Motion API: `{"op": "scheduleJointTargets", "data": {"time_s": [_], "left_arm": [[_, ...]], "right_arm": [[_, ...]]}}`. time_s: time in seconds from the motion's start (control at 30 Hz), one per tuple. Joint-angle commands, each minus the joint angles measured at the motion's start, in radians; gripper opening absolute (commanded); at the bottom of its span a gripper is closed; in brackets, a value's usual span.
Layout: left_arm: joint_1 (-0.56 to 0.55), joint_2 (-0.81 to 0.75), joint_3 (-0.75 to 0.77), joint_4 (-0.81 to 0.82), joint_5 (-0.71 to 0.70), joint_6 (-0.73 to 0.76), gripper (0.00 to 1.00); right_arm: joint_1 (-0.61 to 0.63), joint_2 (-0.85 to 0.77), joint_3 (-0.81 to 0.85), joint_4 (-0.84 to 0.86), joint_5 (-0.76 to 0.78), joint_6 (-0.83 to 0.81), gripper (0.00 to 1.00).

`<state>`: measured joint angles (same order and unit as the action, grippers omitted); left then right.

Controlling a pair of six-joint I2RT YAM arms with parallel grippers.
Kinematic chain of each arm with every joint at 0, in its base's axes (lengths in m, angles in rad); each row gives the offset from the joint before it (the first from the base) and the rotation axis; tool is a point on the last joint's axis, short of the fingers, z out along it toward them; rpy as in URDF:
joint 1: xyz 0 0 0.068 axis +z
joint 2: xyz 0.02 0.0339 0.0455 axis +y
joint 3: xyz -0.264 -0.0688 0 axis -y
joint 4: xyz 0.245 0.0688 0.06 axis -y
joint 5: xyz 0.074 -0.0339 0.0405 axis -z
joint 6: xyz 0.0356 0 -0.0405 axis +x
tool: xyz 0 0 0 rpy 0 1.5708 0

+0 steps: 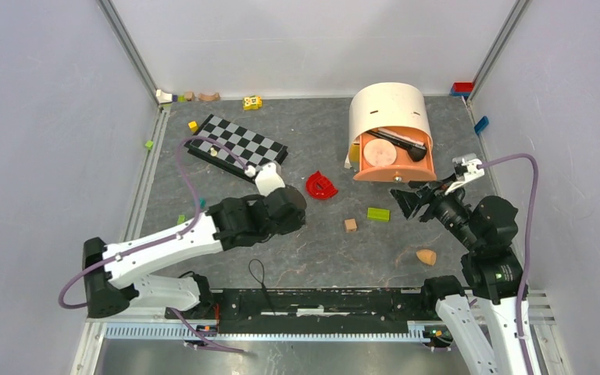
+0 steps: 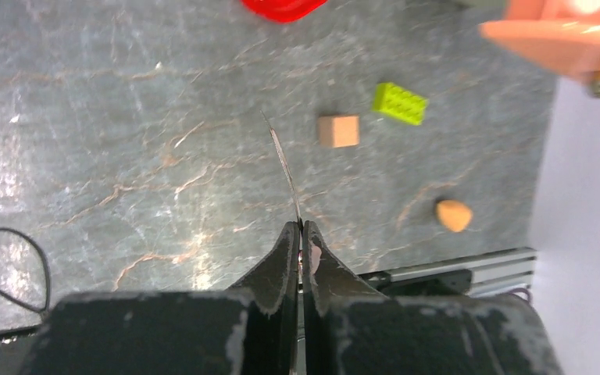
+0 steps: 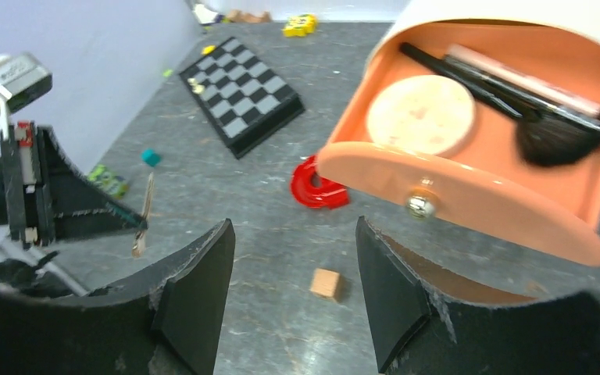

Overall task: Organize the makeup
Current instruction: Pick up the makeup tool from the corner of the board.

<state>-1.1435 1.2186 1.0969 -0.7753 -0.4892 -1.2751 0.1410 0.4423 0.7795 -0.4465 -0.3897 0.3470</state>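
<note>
My left gripper [image 2: 301, 226] is shut on a thin flat pinkish stick [image 2: 283, 160], which juts out past its tips above the table. From the right wrist view the same stick [image 3: 144, 215] hangs from the left fingers. My right gripper [image 3: 293, 234] stands open and holds nothing, just in front of the open orange drawer [image 3: 453, 195] of a white arched organizer [image 1: 387, 105]. Inside the drawer lie a round peach compact [image 3: 420, 115], a black-handled brush [image 3: 555, 137] and a long pink piece. An orange teardrop sponge [image 1: 426, 256] lies near the right arm's base.
On the table lie a red curved piece [image 1: 320, 186], a green block [image 1: 378, 213] and a wooden cube [image 1: 350, 225]. A checkerboard [image 1: 238, 146] sits at the back left. A black cord loop [image 1: 258, 273] lies by the front rail. Small toys line the back edge.
</note>
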Motion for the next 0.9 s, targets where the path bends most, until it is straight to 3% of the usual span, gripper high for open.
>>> {"op": "scheduleJointTargets", "data": {"time_s": [0.0,0.13,0.37,0.57,0.87], "left_arm": [[0.005,-0.06,0.101,0.067,-0.08,0.135,0.03],[0.005,-0.068,0.159,0.104,-0.071,0.206,0.02],[0.004,-0.066,0.19,0.123,-0.078,0.241,0.02],[0.004,-0.073,0.199,0.091,-0.12,0.246,0.02],[0.008,-0.09,0.209,0.083,-0.125,0.245,0.03]], "right_arm": [[-0.003,0.0,-0.024,0.126,-0.16,0.107,0.65],[-0.003,0.026,-0.05,0.221,-0.272,0.174,0.65],[0.034,0.13,-0.007,0.214,-0.26,0.133,0.65],[0.322,0.311,0.139,0.127,-0.025,0.003,0.65],[0.624,0.386,0.071,0.34,0.139,0.109,0.6]]}}
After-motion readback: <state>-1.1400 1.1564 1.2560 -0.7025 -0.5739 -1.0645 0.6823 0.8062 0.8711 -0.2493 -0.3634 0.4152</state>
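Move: The left fingers already hold the makeup tool; the right gripper it is being brought to is about 22 cm to the left hand's right, 3 cm ahead and 11 cm higher. On the table, some 18 cm below the left hand, the wooden block is 13 cm right and 3 ahead, the red toy 5 right and 13 ahead. From the right hand the tool is about 22 cm left, 3 back and 11 lower, the open drawer 15 cm ahead and 16 below. With its fingers held open, the right hand swings about 14 cm left over the green brick and wooden block towards the tool, slowly at first and then faster, drifting slightly back late on and staying near one height while it turns some 30 degrees counter-clockwise. The left hand keeps the tool pinched in its shut fingers and lifts it about 10 cm, nearly all of that early, easing slightly forward and tipping its fingers up some 15 degrees, then almost holds there as the right gripper comes close without touching. ##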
